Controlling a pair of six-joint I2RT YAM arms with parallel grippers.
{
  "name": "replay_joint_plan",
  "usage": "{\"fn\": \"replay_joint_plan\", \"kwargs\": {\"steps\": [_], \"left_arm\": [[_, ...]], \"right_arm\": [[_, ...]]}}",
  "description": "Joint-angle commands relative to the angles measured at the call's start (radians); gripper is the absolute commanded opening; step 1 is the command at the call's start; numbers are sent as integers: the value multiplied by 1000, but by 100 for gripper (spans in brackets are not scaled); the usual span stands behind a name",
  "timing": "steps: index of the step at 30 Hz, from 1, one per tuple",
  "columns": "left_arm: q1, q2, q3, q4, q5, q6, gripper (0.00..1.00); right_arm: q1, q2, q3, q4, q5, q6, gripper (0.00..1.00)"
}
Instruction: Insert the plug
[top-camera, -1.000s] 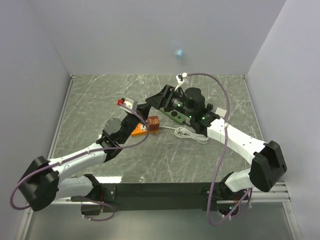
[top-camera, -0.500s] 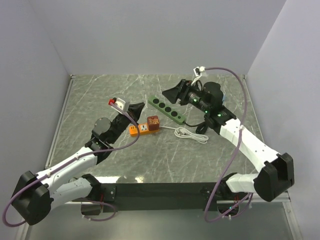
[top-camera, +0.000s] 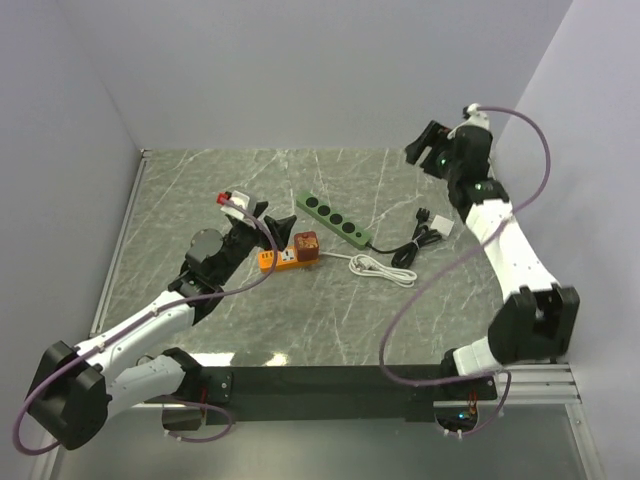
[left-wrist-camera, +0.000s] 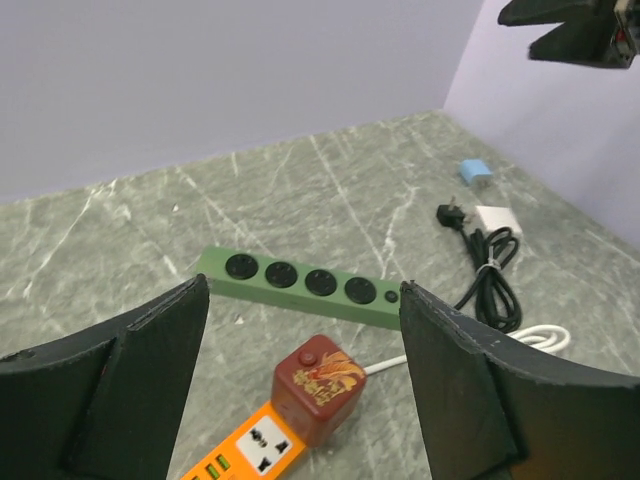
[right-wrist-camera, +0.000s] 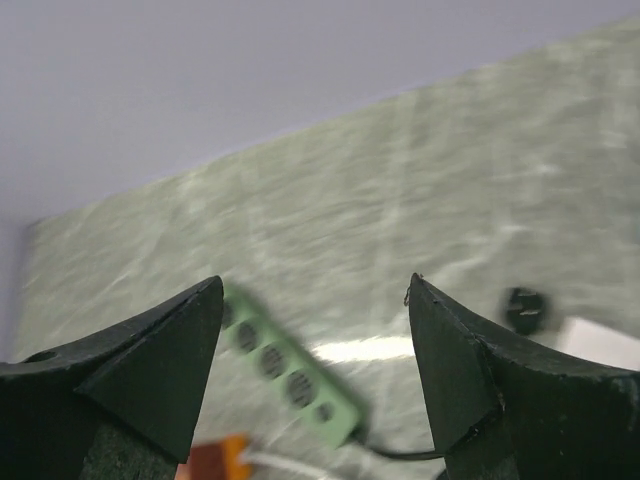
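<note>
A dark red cube plug (left-wrist-camera: 318, 388) sits upright in the end socket of an orange power strip (left-wrist-camera: 250, 450). From above, the plug (top-camera: 307, 245) and the strip (top-camera: 279, 261) lie mid-table. My left gripper (top-camera: 265, 222) hovers just left of them, open and empty; in the left wrist view the left gripper (left-wrist-camera: 303, 300) frames the plug without touching it. My right gripper (top-camera: 418, 145) is raised high at the back right, open and holding nothing. In the blurred right wrist view the right gripper (right-wrist-camera: 315, 285) looks down on the table.
A green power strip (top-camera: 335, 218) lies diagonally behind the orange one. A coiled white cable (top-camera: 383, 268) runs right from the orange strip's end. A black plug with cable (top-camera: 420, 238), a white adapter (top-camera: 441, 226) and a small blue item (left-wrist-camera: 473, 172) lie at the right.
My left gripper has opened and drawn back slightly from the red plug. The right arm has swung from over the green strip up to the back right, jaws widening.
</note>
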Motion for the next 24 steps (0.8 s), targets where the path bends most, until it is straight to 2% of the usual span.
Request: {"fn": "replay_joint_plan", "kwargs": {"steps": [1, 7, 9, 10, 17, 24], "left_arm": [[28, 12, 36, -15, 15, -26, 83], [71, 26, 36, -42, 37, -51, 83], [85, 38, 38, -52, 43, -58, 83], [88, 44, 41, -55, 43, -61, 83], [108, 93, 67, -90, 48, -74, 83], [113, 100, 73, -105, 66, -81, 83]], "right_arm": [[-78, 170, 147, -139, 108, -40, 81], [-250, 478, 392, -302, 24, -18, 80], [-278, 538, 457, -347, 62, -26, 78], [-279, 589, 481, -364, 129, -30, 78], [-283, 733, 636, -486, 298, -43, 77], [-284, 862, 745, -531, 363, -55, 76]]}}
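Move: The blue block lies on the table some 13 cm ahead of the right hand, about 21 cm to its right and 28 cm below. From the block, the white box is roughly 11 cm nearer and 7 cm to the left, the black plug about 8 cm nearer and 13 cm to the left. From the left hand the block is around 27 cm ahead, 59 cm right and 25 cm below; the red-brown cube is about 8 cm ahead, 9 cm right and 23 cm below. Towards the blue block the empty right hand swoops down and to its right, some 20 cm each way, with 10 cm forward gained mostly early on, slowing to hover above it. Its wrist tips down nearly 40 degrees and swings clockwise, fingers staying open. The left hand, open and empty, sinks about 5 cm and eases forward and a little left, tipping slightly down over the orange strip. ##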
